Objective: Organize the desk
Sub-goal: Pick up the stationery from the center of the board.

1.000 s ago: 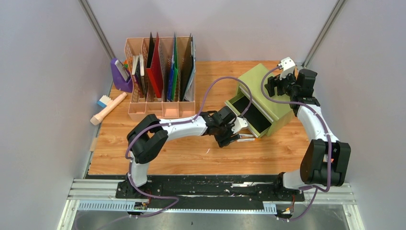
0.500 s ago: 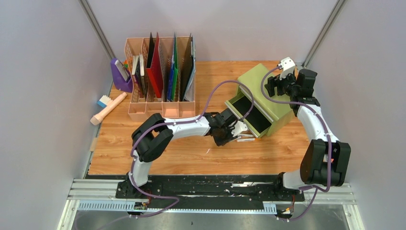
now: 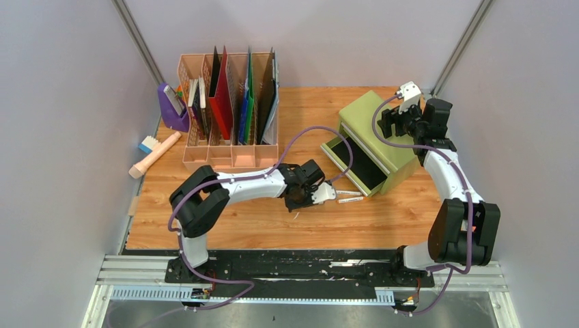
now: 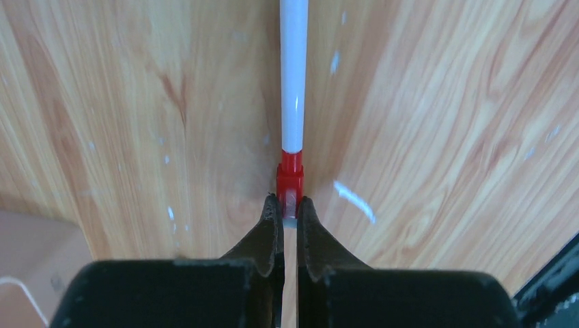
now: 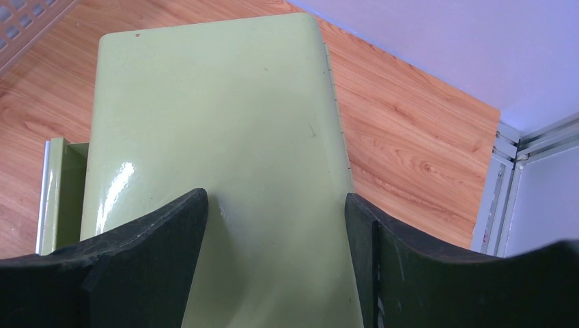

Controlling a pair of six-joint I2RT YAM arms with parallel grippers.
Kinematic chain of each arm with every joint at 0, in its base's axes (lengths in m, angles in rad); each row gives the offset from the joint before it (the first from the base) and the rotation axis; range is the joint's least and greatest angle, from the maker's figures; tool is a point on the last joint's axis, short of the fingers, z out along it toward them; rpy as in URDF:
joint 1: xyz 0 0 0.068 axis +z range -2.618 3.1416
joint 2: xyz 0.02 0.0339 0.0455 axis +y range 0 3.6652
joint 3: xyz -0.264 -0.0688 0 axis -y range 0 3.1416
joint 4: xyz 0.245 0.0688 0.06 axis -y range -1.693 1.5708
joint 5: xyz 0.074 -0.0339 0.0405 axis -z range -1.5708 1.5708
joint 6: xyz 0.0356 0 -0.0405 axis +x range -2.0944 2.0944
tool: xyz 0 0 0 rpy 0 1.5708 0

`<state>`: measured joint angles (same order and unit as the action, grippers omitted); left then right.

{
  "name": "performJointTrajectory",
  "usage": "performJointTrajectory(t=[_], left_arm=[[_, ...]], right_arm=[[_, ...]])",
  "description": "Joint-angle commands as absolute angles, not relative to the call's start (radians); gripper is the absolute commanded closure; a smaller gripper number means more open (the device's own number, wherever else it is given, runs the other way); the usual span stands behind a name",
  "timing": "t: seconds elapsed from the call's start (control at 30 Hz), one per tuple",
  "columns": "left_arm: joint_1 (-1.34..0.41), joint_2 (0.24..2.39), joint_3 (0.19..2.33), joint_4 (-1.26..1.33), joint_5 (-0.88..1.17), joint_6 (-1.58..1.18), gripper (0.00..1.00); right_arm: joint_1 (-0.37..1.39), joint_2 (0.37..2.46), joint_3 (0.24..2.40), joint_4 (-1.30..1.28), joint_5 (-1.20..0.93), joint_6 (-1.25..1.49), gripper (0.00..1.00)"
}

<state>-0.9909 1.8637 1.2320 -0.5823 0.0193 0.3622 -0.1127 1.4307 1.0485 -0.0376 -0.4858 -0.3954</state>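
My left gripper is shut on the red end of a thin white pen. The pen points away from the jaws, low over the wooden desk, in front of the green drawer cabinet. The cabinet's drawer stands pulled out toward the pen. My right gripper hangs open over the cabinet's glossy green top, with nothing between its fingers.
A pink file organiser with upright folders stands at the back left, with a purple holder beside it. A brush with a tan handle lies at the left edge. A black rail runs along the front.
The left jaws have closed on the pen's red end. The left arm has drawn back leftward, away from the open drawer. The right arm has not moved.
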Motion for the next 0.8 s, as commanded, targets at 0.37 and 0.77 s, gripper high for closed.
performJointTrajectory(t=[0.37,0.77], left_arm=[[-0.919,1.656,1.364,-0.735,-0.131,0.659,1.0],[-0.933,1.86,1.713,-0.611,-0.193,1.036,0.95]], right_arm=[[-0.103,1.479,1.029,-0.23,-0.527,-0.396,0.27],[-0.103,1.464,1.029,-0.232,-0.529,-0.396,0.27]])
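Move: The left hand holds a red-capped marker by its cap, just above the table. The open drawer of the green cabinet lies about 14 cm ahead and 18 cm to its right, a few cm higher. Two orange markers lie some 17 cm right and 3 cm ahead; another red marker about 10 cm left and 5 cm ahead; the organizer's right front bin 12 cm left, 15 cm ahead. From the idle right hand, the drawer is roughly 11 cm back, 8 cm left and 15 cm below. Upward and forward, the left hand carries the marker about 17 cm up and 12 cm out, starting with a leftward swing of some 5 cm, then curving back right past its starting line, closing on the open drawer. The wrist tips the fingertips forward by some 30 degrees and turns a little clockwise, while the shut fingers keep their pinch on the red cap. ##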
